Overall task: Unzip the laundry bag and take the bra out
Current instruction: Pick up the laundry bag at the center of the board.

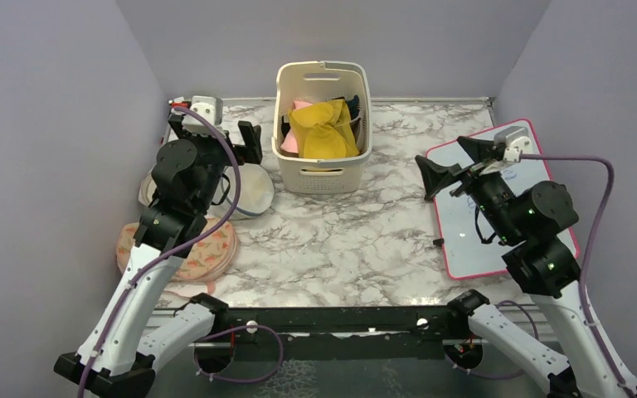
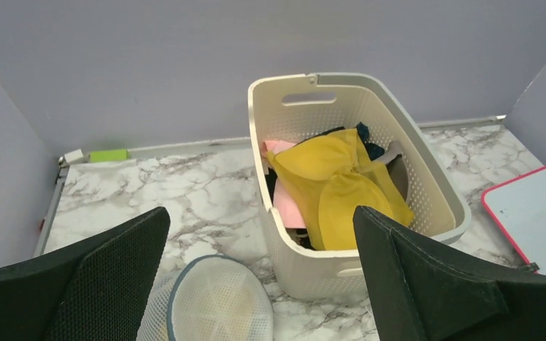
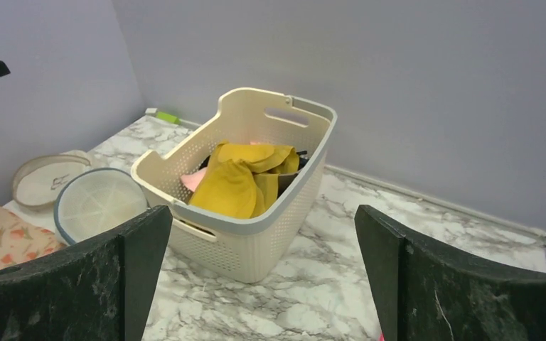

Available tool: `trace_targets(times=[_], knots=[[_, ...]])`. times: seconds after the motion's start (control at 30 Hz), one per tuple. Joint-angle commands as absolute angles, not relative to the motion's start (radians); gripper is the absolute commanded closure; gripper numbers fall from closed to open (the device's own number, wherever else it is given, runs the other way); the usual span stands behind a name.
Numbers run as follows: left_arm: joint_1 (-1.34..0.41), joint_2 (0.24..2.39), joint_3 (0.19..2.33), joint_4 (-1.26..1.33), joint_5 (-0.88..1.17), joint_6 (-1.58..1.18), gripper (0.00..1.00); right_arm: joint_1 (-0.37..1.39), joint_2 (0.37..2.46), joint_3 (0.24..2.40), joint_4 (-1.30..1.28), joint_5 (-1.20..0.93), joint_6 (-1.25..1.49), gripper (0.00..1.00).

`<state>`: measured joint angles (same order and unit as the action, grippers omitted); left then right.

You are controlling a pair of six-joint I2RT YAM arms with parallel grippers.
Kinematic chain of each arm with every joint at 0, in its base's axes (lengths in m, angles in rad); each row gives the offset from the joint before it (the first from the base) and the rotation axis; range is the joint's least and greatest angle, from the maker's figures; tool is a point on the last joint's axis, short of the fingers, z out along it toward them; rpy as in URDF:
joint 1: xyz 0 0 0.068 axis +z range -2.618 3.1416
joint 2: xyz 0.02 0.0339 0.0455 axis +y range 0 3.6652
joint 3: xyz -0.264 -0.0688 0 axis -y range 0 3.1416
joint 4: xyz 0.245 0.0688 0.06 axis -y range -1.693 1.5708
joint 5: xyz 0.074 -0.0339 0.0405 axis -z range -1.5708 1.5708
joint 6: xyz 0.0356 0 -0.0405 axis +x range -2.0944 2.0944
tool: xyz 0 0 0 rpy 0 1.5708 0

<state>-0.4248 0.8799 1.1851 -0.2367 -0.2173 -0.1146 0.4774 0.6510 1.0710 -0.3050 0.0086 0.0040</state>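
The laundry bag [image 1: 251, 192] is a round white mesh drum with a dark trim. It sits on the marble table left of the basket, and its zip looks closed. It also shows in the left wrist view [image 2: 217, 302] and the right wrist view [image 3: 99, 202]. The bra is hidden; no black strapped garment shows. My left gripper [image 1: 214, 137] hangs above the bag with its jaws wide open and empty [image 2: 259, 220]. My right gripper [image 1: 452, 162] is open and empty over the left edge of the whiteboard, pointing toward the basket [image 3: 263, 213].
A cream slotted basket [image 1: 323, 174] stands at the back middle with a yellow cloth [image 1: 323, 128], a pink cloth [image 1: 299, 108] and some dark fabric inside. A flat beige pouch [image 3: 43, 177] and a floral pad [image 1: 207, 249] lie at the left. A pink-rimmed whiteboard [image 1: 473, 240] lies at the right. Grey walls enclose the table.
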Motion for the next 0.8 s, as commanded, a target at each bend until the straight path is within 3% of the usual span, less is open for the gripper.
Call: trace_targets(times=[0.0,0.5,0.77], knots=[[-0.389,0.901,1.138,-0.196,-0.175,-0.18,0.01,0.511,0.705,1.029,-0.221,0.061,0.066,0.0],[-0.295,1.023,1.011,-0.26,-0.085,-0.27,0.01,0.6,0.966,0.978,-0.174,0.223,0.383,0.0],[-0.269,1.015,0.882,-0.295,-0.004,-0.438,0.01,0.615,0.961,0.868,-0.045,0.129,0.418,0.0]])
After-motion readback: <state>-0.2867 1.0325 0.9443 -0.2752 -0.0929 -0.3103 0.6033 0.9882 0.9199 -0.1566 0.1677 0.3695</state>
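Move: The mesh laundry bag with the blue rim lies about 13 cm ahead of the left hand, 5 cm to its left and 38 cm below. The basket stands some 26 cm ahead and 16 cm to the right; the beige round bag is roughly 14 cm ahead and 28 cm left. From the right hand, the mesh laundry bag is about 20 cm ahead and 44 cm left, the basket 34 cm ahead and 22 cm left. Both open hands sink towards the mesh laundry bag, left 17 cm, right 13 while reaching forward-left, fingers tipping down. ##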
